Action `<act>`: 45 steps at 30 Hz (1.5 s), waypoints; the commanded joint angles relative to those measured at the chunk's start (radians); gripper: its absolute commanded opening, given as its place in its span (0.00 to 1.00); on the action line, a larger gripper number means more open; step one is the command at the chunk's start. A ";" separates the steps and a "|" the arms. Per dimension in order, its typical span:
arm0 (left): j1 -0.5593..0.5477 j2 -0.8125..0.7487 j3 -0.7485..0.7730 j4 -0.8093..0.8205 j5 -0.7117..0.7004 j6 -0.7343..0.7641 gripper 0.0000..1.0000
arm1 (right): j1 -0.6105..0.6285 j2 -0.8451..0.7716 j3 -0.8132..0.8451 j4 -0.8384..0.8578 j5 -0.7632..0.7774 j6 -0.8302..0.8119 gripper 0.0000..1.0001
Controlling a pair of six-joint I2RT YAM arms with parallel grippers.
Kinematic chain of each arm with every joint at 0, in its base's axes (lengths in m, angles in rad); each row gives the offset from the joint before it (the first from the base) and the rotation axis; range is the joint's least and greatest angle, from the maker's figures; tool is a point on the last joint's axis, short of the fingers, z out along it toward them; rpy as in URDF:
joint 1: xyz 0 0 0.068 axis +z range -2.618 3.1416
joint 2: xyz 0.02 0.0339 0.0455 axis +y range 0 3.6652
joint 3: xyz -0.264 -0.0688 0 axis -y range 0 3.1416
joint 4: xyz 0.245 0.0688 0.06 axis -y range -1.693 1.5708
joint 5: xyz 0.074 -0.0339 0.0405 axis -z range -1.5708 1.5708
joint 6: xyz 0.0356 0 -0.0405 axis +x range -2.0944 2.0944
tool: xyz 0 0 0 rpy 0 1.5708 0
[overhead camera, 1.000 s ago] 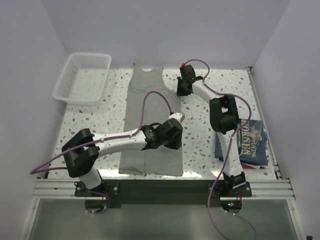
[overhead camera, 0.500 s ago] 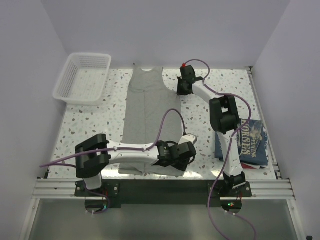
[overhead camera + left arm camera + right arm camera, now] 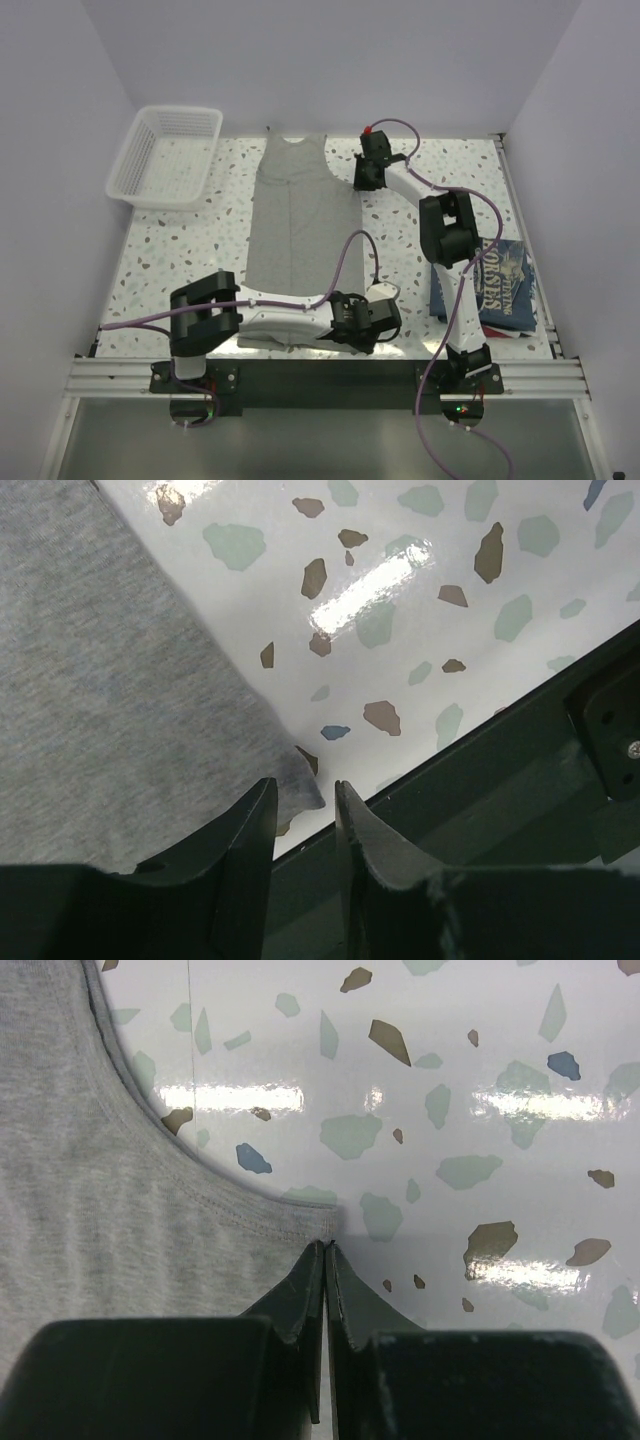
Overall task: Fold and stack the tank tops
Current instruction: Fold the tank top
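The light grey tank top [image 3: 295, 215] lies flat and lengthwise on the middle of the table, neck at the far end. My left gripper [image 3: 303, 783] is open at the near table edge, and the top's near right hem corner [image 3: 300, 780] lies between its jaws. My right gripper [image 3: 328, 1246] is shut on the edge of the grey top [image 3: 120, 1220], at the foot of its right armhole. From above, this gripper [image 3: 362, 182] sits at the top's far right side. A folded navy tank top [image 3: 500, 278] with white lettering lies at the right, with a red edge [image 3: 515, 334] showing beneath it.
A white mesh basket [image 3: 130, 150] stands at the far left corner. The dark front rail [image 3: 520, 740] runs just on the near side of the left gripper. Both arms' purple cables loop over the table.
My left arm has swung from the middle of the grey top down to its near right hem corner. My right gripper has closed at the armhole edge and stayed in place.
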 commanded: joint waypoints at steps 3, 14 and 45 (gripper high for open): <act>-0.019 0.016 0.046 -0.018 -0.023 -0.019 0.32 | -0.002 -0.016 -0.020 -0.008 0.020 0.009 0.02; -0.022 0.061 0.057 -0.015 -0.014 -0.014 0.28 | -0.005 -0.008 -0.022 -0.003 0.009 0.016 0.02; -0.037 -0.249 -0.141 0.214 -0.063 -0.063 0.00 | -0.114 -0.103 -0.100 0.009 0.041 0.097 0.00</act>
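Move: The folded tank top's right hem corner lies almost between the left fingertips, about 2 cm below. The right hand already pinches the armhole corner at table level; the bare table it goes to is some 7 cm to its right. The folded top's middle lies about 30 cm ahead and 19 cm left of the left hand, and the stack of tank tops some 19 cm ahead and 35 cm right of that hand. Left hand sinks, pinches hem corner, lifts about 6 cm; right hand, still pinching, goes some 7 cm right. ##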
